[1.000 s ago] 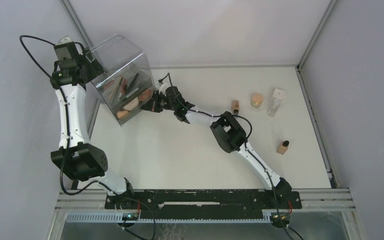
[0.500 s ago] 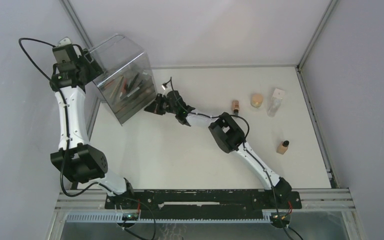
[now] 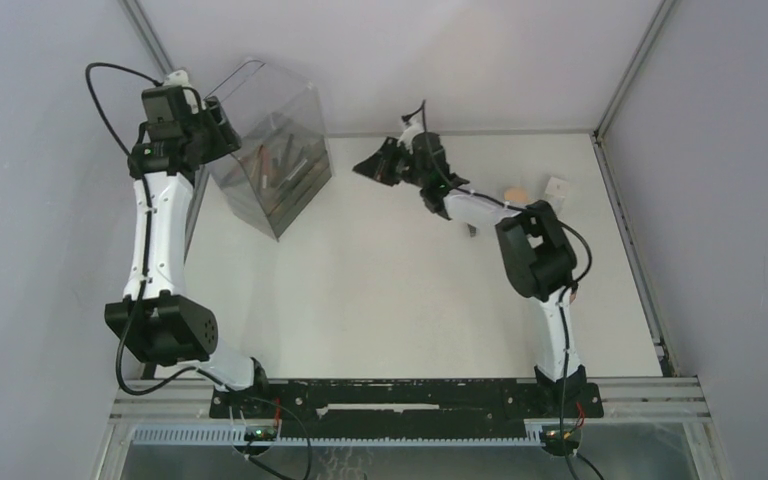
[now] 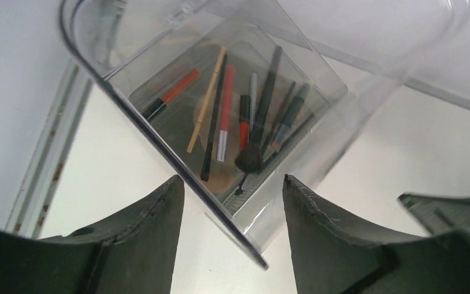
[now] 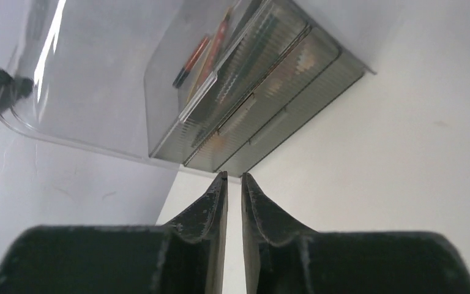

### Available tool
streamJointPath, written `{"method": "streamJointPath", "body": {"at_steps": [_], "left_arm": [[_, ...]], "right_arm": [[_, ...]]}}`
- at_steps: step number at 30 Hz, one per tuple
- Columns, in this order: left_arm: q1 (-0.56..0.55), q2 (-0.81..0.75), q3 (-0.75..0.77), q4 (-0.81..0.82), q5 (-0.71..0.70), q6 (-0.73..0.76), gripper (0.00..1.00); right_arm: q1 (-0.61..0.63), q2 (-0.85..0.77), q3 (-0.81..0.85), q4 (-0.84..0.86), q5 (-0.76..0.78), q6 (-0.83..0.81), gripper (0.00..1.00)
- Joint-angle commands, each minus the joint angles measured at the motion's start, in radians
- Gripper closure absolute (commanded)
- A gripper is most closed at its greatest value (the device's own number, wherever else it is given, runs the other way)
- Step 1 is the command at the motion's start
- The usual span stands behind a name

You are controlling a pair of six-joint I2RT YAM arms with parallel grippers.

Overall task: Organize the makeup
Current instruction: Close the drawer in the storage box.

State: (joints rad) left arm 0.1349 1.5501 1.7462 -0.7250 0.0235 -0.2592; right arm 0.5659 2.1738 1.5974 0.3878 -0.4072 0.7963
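The makeup that shows is thin black brushes (image 4: 249, 156) and red pencils (image 4: 226, 113) lying inside the clear organizer (image 3: 280, 160), which tilts at the back left. My left gripper (image 4: 232, 179) is open, and the organizer's clear lid edge (image 4: 159, 153) runs between its fingers and touches them. My right gripper (image 5: 234, 174) hangs to the right of the organizer (image 5: 263, 79), apart from it, with its jaws a thin slit apart and nothing between them. From above, the left gripper (image 3: 218, 132) is at the box's top and the right gripper (image 3: 368, 168) is near the back wall.
A peach jar (image 3: 513, 192) and a white-capped bottle (image 3: 557, 187) stand at the back right, partly behind the right arm. The organizer's ribbed drawers (image 5: 269, 116) are pushed in. A metal frame post (image 3: 165, 60) runs close behind the left arm.
My right gripper has pulled away from the organizer toward the back right and parted slightly. The drawer with peach discs is now pushed in. The left gripper and organizer shifted right.
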Motion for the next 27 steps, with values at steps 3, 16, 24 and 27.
{"method": "streamJointPath", "body": {"at_steps": [3, 16, 24, 27], "left_arm": [[-0.079, -0.003, -0.026, -0.141, 0.079, 0.057, 0.36], [-0.125, -0.052, 0.236, -0.205, -0.193, 0.035, 0.17], [-0.078, 0.284, 0.722, -0.314, -0.182, 0.026, 0.12], [-0.021, 0.31, 0.706, -0.222, -0.094, -0.014, 0.12]], "right_arm": [[-0.087, -0.16, -0.076, -0.15, 0.01, -0.118, 0.76], [-0.124, -0.058, -0.062, -0.134, -0.105, 0.195, 0.33], [-0.043, 0.165, 0.076, 0.057, -0.199, 0.367, 0.32], [-0.009, 0.245, 0.162, 0.088, -0.209, 0.416, 0.36]]}}
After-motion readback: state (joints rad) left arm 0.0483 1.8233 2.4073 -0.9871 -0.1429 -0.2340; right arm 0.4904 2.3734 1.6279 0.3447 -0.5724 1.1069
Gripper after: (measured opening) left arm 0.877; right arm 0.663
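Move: The left hand has the clear lid rim of the storage box at its fingertips; the box's middle lies about 13 cm ahead, 11 cm to its right and 22 cm below. From the right hand the closed drawer front is some 10 cm to the left, 5 cm farther out and 10 cm lower, with the box's middle about 14 cm left, 9 cm out and 8 cm down. With its fingertips at the lid rim, the left hand goes on nearly 5 cm to the right, dipping a little, then draws back and lifts clear, rising about 12 cm and going forward above the box while opening wider. The right hand backs off some 8 cm to the right, away from the drawer front, then opens wide and sinks, easing back left and tipping down about 25 degrees. ##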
